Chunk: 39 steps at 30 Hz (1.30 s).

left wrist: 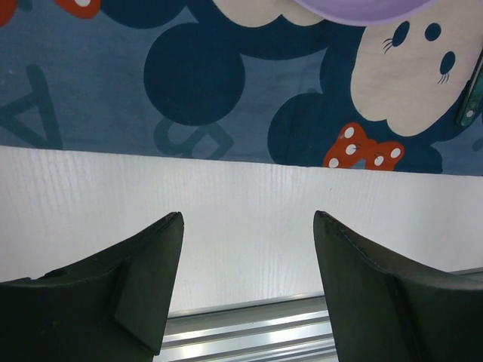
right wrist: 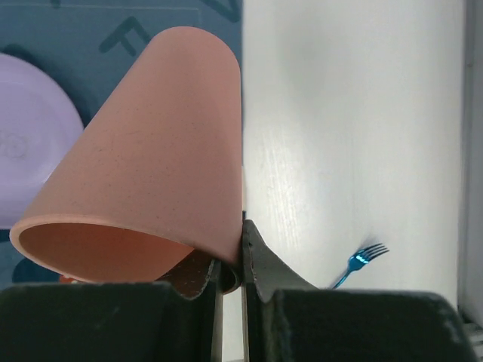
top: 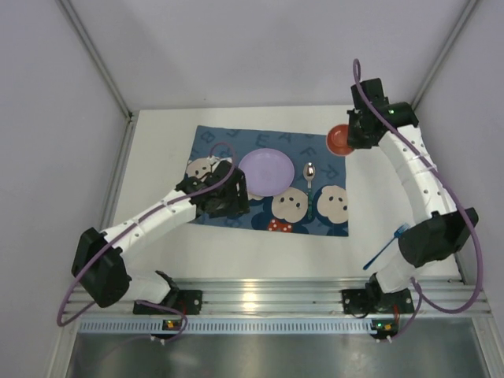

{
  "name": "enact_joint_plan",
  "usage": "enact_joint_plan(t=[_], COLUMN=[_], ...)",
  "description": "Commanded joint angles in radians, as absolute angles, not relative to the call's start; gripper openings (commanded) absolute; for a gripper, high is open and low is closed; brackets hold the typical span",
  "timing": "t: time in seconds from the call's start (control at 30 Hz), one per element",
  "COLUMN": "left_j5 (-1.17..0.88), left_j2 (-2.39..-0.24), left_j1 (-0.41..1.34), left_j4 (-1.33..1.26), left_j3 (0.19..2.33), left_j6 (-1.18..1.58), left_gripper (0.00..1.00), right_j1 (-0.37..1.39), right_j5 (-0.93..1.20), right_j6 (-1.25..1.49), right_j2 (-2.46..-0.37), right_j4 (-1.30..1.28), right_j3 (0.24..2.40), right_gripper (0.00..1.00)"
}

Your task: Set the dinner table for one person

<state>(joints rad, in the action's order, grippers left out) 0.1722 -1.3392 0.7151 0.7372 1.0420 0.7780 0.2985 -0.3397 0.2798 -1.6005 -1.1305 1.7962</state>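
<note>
The white dinner table [top: 260,252] carries a dark-blue cartoon-mouse placemat [top: 236,142]. A lilac plate [top: 265,172] lies at its middle, and a spoon [top: 309,177] lies just right of the plate. My right gripper [right wrist: 241,249] is shut on the rim of a terracotta cup [right wrist: 151,173], one finger inside and one outside; the cup hangs tilted over the mat's far right corner [top: 339,139]. My left gripper [left wrist: 249,219] stands open and holds nothing. It hovers over the mat's near left edge [top: 228,201], beside the plate.
A blue fork [top: 386,248] lies on the bare table at the right, close to my right arm, and shows in the right wrist view [right wrist: 361,260]. The ribbed aluminium rail [left wrist: 249,332] runs along the near edge. Grey walls enclose the back and sides.
</note>
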Motion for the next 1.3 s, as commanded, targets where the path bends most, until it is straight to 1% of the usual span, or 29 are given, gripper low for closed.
enact_joint_plan(t=[0.0, 0.13, 0.37, 0.57, 0.77, 0.97, 1.0, 1.27], left_j5=[0.175, 0.169, 0.166, 0.184, 0.189, 0.189, 0.189, 0.183], left_j2=[-1.370, -1.411, -1.427, -1.394, -1.347, -1.336, -1.338, -1.341], left_j1=[0.716, 0.715, 0.709, 0.709, 0.703, 0.692, 0.690, 0.669], left_j4=[0.700, 0.693, 0.713, 0.729, 0.723, 0.727, 0.730, 0.733], left_j3=[1.123, 1.147, 1.183, 1.141, 1.071, 1.060, 1.063, 1.075], left_j6=[0.732, 0.716, 0.703, 0.722, 0.753, 0.749, 0.746, 0.723], left_gripper=[0.75, 0.75, 0.75, 0.75, 0.75, 0.75, 0.75, 0.75], right_j1=[0.266, 0.221, 0.166, 0.147, 0.137, 0.127, 0.126, 0.117], right_j5=[-0.083, 0.035, 0.090, 0.129, 0.054, 0.005, -0.029, 0.021], right_j6=[0.290, 0.319, 0.339, 0.351, 0.371, 0.388, 0.393, 0.416], right_j2=[-1.647, -1.738, -1.937, -2.052, -2.120, -2.210, -2.218, -2.270], right_j4=[-1.085, -1.068, -1.081, -1.088, -1.126, -1.201, -1.209, -1.252], right_j3=[1.862, 1.933, 2.101, 2.134, 2.154, 2.220, 2.221, 2.230], right_gripper=[0.00, 0.00, 0.00, 0.00, 0.00, 0.00, 0.00, 0.00])
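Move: The right hand already holds the cup; its spot just inside the placemat's far right corner lies roughly 9 cm ahead, 6 cm to the left and 25 cm below. The spoon lies about 2 cm back and 12 cm to the left of this hand, the plate some 4 cm ahead and 26 cm left, both about that far below. From the left hand, the cup's spot is about 22 cm ahead, 28 cm right and 12 cm below. Right hand lowers the held cup 15 cm and forward 10 towards the placemat's far right corner, fingers tipping steeper. ##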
